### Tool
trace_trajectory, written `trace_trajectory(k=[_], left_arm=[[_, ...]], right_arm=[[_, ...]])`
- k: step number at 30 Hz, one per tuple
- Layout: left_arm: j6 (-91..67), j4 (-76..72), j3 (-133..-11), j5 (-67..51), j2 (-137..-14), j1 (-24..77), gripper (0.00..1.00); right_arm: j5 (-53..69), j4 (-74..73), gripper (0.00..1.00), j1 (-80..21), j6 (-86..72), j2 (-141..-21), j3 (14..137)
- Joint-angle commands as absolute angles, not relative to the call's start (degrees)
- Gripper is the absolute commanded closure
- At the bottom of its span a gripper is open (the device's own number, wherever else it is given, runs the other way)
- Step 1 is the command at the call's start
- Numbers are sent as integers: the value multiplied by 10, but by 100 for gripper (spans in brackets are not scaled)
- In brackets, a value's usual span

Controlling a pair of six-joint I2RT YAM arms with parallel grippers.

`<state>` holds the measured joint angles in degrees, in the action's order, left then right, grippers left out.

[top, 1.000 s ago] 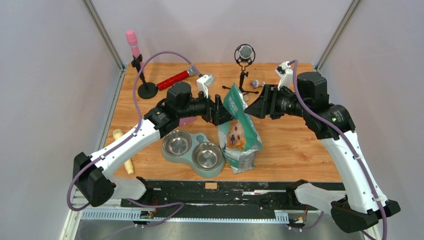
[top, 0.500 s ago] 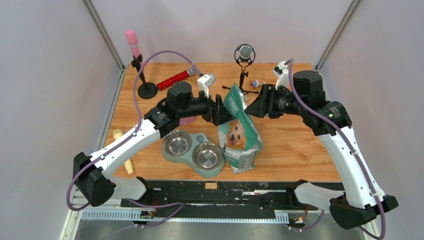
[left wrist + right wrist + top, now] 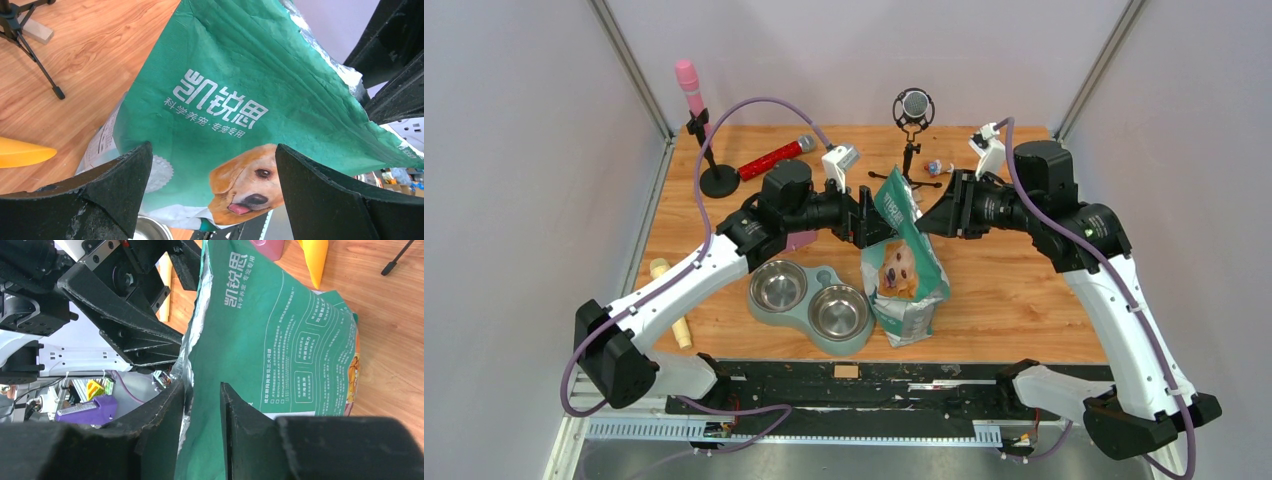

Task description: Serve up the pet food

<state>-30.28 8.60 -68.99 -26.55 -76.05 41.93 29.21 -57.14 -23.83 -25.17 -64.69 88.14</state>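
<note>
The pet food itself is hidden inside a teal-and-silver bag (image 3: 902,265) picturing a golden dog, which stands upright mid-table. My left gripper (image 3: 871,218) is open at the bag's upper left side, and its wrist view shows the bag (image 3: 225,100) filling the wide gap between the fingers of the left gripper (image 3: 212,147). My right gripper (image 3: 921,218) reaches the bag's top from the right. Its jaws straddle the bag's (image 3: 270,340) silver-lined top edge, close together with a narrow gap still showing in the right gripper (image 3: 202,385). A teal double bowl (image 3: 824,272) with two steel dishes sits left of the bag.
A pink microphone on a stand (image 3: 689,80), a red microphone (image 3: 774,157) and a black microphone on a tripod (image 3: 913,108) line the back. A pale roll (image 3: 671,300) lies at the left edge. A yellow object (image 3: 20,152) lies beside the bag.
My right gripper has stayed at the bag's top edge and its jaws have narrowed round it. The left gripper has stayed wide open, edging slightly toward the bag.
</note>
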Motion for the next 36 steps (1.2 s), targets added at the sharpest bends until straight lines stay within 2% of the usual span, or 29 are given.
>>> trace_trajectory(k=[1,7,8,9,10,19,32,36], left_arm=[[-294,75,-717,-268,-766,427,0],[-295,81,-724,-270,-760,428,0],[-299,82,-727,-268,-758,428,0],[-302,85,-728,-267,-754,428,0],[-310,89,-732,-263,-751,428,0],[-370,71,-745,-247,-717,428,0],[-401,80,-769,-257,-748,428,0],[-398,84,-768,-256,-753,428,4]], right_arm=[[320,-559,69,-240,-264,-649,900],[320,-555,85,-241,-268,-656,895],[322,-555,90,-241,-268,-656,894],[324,-554,98,-241,-268,-657,892],[325,-552,100,-241,-268,-656,891],[330,-487,100,-252,-276,-632,841],[336,-404,100,-265,-292,-612,785],[331,-400,100,-267,-294,-610,784]])
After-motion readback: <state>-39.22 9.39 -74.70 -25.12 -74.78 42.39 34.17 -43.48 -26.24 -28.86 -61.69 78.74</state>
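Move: The mouth edge of the pet food bag stands almost between my right fingers, about 1 cm to their left at the same height. From that hand, the double bowl on the table is about 23 cm left, level fore and aft, and 30 cm down; the yellow scoop is some 17 cm left and 23 cm ahead. From my open left hand, the mouth edge lies about 6 cm right, 2 cm back and 5 cm up. I shut my right fingers from about a third open, pinching the foil mouth edge of the bag towards its near end, then keep that pinch and draw it about 3 cm left. My left hand, still wide open, climbs some 6 cm along the printed face towards the mouth, its fingertips tipping up slightly, then sinks a touch. ##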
